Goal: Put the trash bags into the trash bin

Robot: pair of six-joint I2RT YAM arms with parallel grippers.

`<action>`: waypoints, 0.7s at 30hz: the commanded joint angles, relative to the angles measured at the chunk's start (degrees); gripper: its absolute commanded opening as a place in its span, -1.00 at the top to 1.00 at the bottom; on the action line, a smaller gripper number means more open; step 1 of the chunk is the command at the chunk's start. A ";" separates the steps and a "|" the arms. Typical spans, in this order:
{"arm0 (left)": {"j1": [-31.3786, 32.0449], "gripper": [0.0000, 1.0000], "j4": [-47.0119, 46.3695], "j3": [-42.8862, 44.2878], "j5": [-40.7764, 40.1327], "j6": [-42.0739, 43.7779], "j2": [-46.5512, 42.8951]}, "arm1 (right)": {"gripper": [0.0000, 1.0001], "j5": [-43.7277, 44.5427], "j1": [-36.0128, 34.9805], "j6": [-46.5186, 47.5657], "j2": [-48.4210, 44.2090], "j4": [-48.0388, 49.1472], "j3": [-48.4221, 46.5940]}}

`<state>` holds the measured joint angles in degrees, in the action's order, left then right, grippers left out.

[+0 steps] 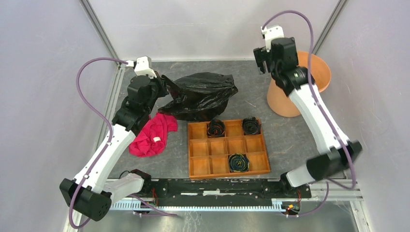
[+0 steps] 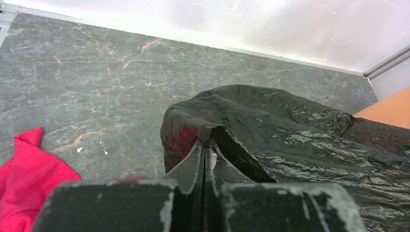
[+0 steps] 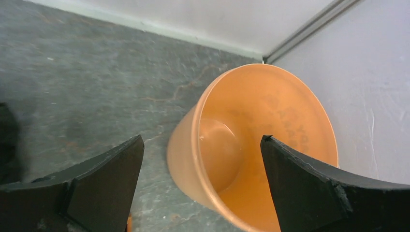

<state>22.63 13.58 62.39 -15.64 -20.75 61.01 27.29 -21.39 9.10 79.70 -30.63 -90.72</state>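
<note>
The trash bag (image 1: 203, 96) is a crumpled, glossy black film heap at the back middle of the table. My left gripper (image 1: 167, 84) is shut on its left edge. In the left wrist view the jaws (image 2: 207, 145) are pressed together, with a fold of the bag (image 2: 290, 140) pinched at their tips. The trash bin (image 1: 280, 101), a pale orange bucket, stands upright at the back right. My right gripper (image 1: 260, 60) hangs open above its left side. The right wrist view looks between the spread fingers (image 3: 203, 137) into the bin (image 3: 290, 111), which is empty.
A red cloth (image 1: 154, 133) lies left of the compartmented wooden tray (image 1: 227, 145), which holds three dark coiled rolls. The cloth also shows in the left wrist view (image 2: 24, 179). Enclosure walls stand close behind the bin and at both sides.
</note>
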 commanded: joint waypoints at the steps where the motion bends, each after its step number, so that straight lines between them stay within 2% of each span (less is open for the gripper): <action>1: 0.13 0.96 -1.13 0.53 -1.76 2.38 -0.87 | -0.96 -6.68 7.07 -0.05 12.80 -11.97 -13.70; 4: 0.08 0.96 -1.36 0.31 -1.08 2.27 -1.74 | -0.86 -11.18 9.81 -0.94 20.53 -16.95 -20.13; 10: 2.22 0.96 -1.89 -0.28 -2.00 2.50 -1.93 | -0.56 -12.85 10.50 -2.68 21.51 -13.84 -12.78; 13: 3.38 0.96 -1.89 -0.41 -2.17 2.64 -1.69 | -0.27 -12.91 10.54 -2.77 21.04 -12.90 -8.87; 17: 3.67 0.96 -1.65 -0.17 -2.23 2.55 -1.99 | 0.34 -17.73 9.16 -1.47 20.71 -11.83 -7.92; 21: 3.45 0.96 -1.79 -0.42 -2.90 2.56 -2.01 | 0.51 -19.83 4.11 1.30 20.51 -10.87 -8.37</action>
<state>26.15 13.56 62.24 -16.60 -20.71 60.18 12.29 -12.49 8.01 102.19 -44.25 -98.83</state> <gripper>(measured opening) 0.028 0.269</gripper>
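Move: The near-left rim of the orange trash bin is some 6 cm ahead of the open right hand, 4 cm to its right and 16 cm below; the bin's middle is about 9 cm ahead, 17 cm right. The black bag hangs roughly level ahead and 31 cm to the left, and the wooden tray is about 22 cm back and 17 cm left. From the left hand, that rim lies around 11 cm ahead and 49 cm right. The right fingers come to straddle the bin's left rim, one inside and one outside, and close on it from wide open to about a quarter. To get there the hand drops about 15 cm, first reaching forward and slightly right while tipping some 30 degrees down; near the end it draws back a little and about 3 cm left. The left hand keeps its hold on the bag, easing a couple of centimetres right and back. ##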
